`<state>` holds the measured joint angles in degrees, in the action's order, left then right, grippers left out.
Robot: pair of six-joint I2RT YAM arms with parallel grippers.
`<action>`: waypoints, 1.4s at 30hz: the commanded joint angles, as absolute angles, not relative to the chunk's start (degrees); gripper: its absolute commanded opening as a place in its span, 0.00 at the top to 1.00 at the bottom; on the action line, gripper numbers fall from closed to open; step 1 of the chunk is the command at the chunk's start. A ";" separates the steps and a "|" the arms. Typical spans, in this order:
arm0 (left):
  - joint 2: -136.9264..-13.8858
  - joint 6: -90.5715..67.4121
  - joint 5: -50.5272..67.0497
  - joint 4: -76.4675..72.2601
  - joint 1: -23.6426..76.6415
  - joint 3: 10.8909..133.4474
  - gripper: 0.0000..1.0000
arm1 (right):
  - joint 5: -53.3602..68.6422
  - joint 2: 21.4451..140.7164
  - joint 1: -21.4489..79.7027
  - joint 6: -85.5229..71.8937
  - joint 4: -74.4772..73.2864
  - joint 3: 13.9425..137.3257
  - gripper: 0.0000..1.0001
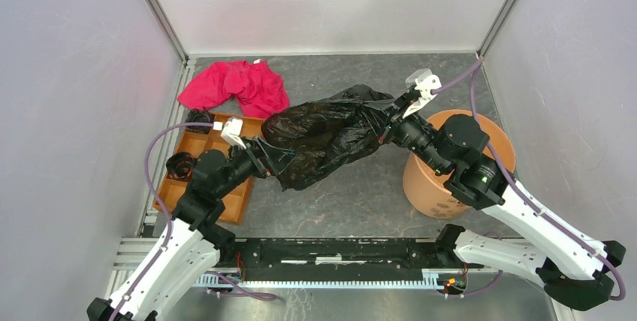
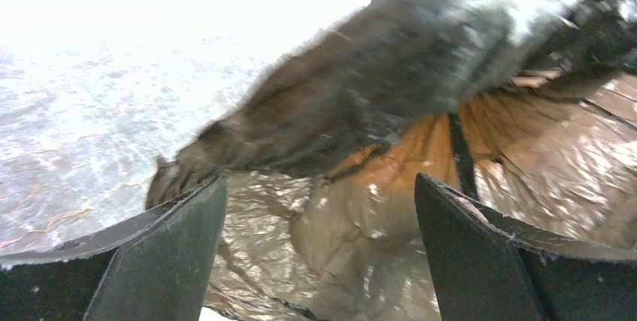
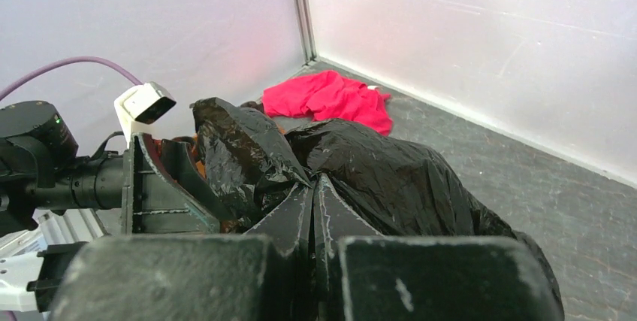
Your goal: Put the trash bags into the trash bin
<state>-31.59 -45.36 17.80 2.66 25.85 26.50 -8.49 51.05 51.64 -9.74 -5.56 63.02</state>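
The black trash bag (image 1: 330, 131) hangs crumpled and stretched across the middle of the floor between both arms. My right gripper (image 1: 390, 116) is shut on its right end, and the closed fingertips (image 3: 314, 189) pinch a fold of the bag (image 3: 390, 171). At the bag's left end my left gripper (image 1: 274, 158) is open. Its jaws (image 2: 319, 216) stand wide apart, with thin brownish bag film (image 2: 360, 110) right in front of and between them. The orange trash bin (image 1: 428, 186) stands upright at the right, partly hidden under my right arm.
A red cloth (image 1: 236, 85) lies at the back left, also seen in the right wrist view (image 3: 330, 99). An orange-brown compartment tray (image 1: 186, 189) with a small dark roll (image 1: 180, 165) sits under my left arm. Walls close in on three sides.
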 commanded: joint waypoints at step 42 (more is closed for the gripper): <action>-34.58 -56.89 13.23 -2.54 25.77 25.71 0.67 | -9.54 44.12 51.50 -9.57 -4.63 55.80 0.99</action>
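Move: The trash bag's open rim, its near edge, is barely 3 cm to the left hand's right, 2 cm ahead and 2 cm below; the bag's middle lies about 8 cm right, 4 ahead and some 5 above. The wooden organizer sits roughly 20 cm left, 1 back and 20 below that hand. From the right hand, which holds the bag's other end, that rim is about 15 cm left, 1 back and 16 lower; the bin is some 21 cm right, 4 back and 26 below. The trash bag's open rim is what the left hand works at: open-fingered, the hand swings about 6 cm left and up, turning counter-clockwise, then sweeps back right and down some 10 cm with its fingers tipping down, rises about 4 cm and half closes around the rim. The right hand keeps its pinch on the bag's other end, easing a few centimetres back, right and up. ##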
